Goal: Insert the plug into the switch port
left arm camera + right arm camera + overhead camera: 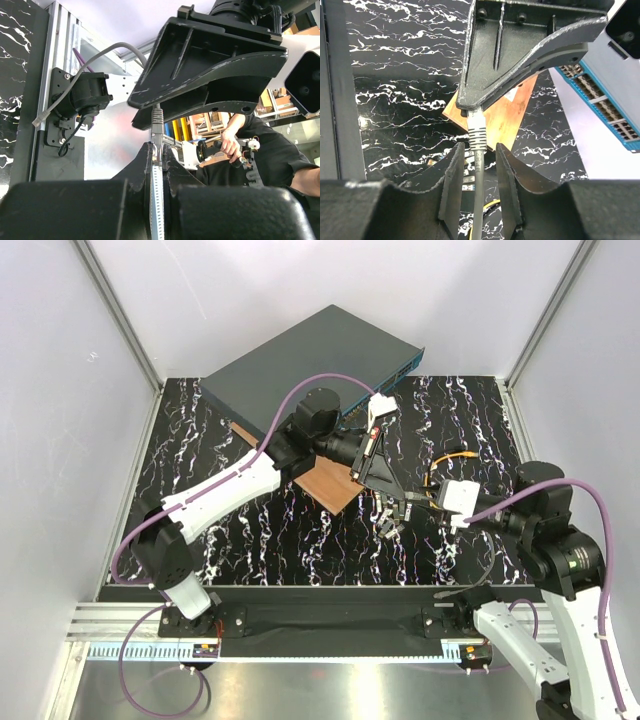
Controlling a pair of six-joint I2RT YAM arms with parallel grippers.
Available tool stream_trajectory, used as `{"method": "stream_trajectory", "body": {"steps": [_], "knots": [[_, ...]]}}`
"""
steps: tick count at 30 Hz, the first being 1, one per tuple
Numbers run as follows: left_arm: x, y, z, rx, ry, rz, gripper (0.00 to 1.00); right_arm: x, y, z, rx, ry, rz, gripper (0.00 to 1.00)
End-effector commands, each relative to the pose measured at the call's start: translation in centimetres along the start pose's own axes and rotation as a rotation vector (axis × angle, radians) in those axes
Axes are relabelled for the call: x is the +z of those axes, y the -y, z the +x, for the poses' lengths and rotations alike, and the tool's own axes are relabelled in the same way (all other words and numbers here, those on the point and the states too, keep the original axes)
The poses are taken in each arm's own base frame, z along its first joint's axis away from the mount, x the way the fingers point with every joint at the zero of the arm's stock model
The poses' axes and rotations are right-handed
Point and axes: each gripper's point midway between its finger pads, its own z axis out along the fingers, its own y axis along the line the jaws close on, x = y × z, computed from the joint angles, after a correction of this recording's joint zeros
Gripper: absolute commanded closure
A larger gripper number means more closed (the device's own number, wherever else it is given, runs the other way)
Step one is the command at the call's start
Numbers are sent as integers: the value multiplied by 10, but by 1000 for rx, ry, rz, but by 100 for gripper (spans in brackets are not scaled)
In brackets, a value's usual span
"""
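Observation:
My left gripper (159, 147) is shut on the booted end of a grey cable (156, 119). In the right wrist view that boot (477, 131) hangs below the left gripper's fingers (520, 55). My right gripper (477, 150) straddles the cable just below the boot, jaws apart with a gap on each side. Both grippers meet over the table's middle (392, 500). The switch ports (592, 90) line the teal-blue face of the dark grey box (320, 350). An orange cable (455, 455) loops to the right. The plug is hidden.
A brown wooden board (325, 485) lies under the left arm, in front of the box. Small modules (470, 165) sit on the black marbled table (300, 540) below my right fingers. The grey cable's far connector (37, 121) dangles near the right base. White walls enclose the table.

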Motion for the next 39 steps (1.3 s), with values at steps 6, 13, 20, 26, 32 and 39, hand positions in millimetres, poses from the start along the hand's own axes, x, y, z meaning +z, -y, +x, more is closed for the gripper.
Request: {"method": "stream_trajectory", "body": {"steps": [6, 13, 20, 26, 32, 39], "knots": [[-6, 21, -4, 59, 3, 41, 100, -5, 8, -18, -64, 37, 15, 62], [-6, 20, -2, 49, -2, 41, 100, -1, 9, -13, -59, 21, 3, 80], [-17, 30, -22, 182, 40, -11, 57, -3, 23, -10, 27, -14, 84, 100], [-75, 63, -87, 460, 222, -179, 34, 4, 68, 15, 263, -124, 282, 100], [-143, 71, -136, 779, 455, -641, 27, 21, 115, 43, 422, -167, 382, 100], [-235, 24, -156, 810, 558, -1154, 29, 5, 203, 101, 623, -185, 463, 100]]}}
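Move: My left hand still pinches the plug, whose middle is some 2 cm right and 1 cm back of its hand point. From my right hand the plug is about 3 cm left and 1 cm ahead. Also from the right hand, the switch's port face is roughly 26 cm ahead, 13 cm left and 17 cm down. The wooden board is 11 cm ahead and 18 cm left, and the loose plugs 5 cm left, level, both about 20 cm below. I shut my right fingers on the cable just behind the plug's boot, and only then open my left fingers and pull that hand away forward, up and left, about 15 cm forward, its wrist swinging far round. My right hand keeps its pinch and carries the plug some 20 cm, forward and less to the right, turning clockwise and tipping down. ##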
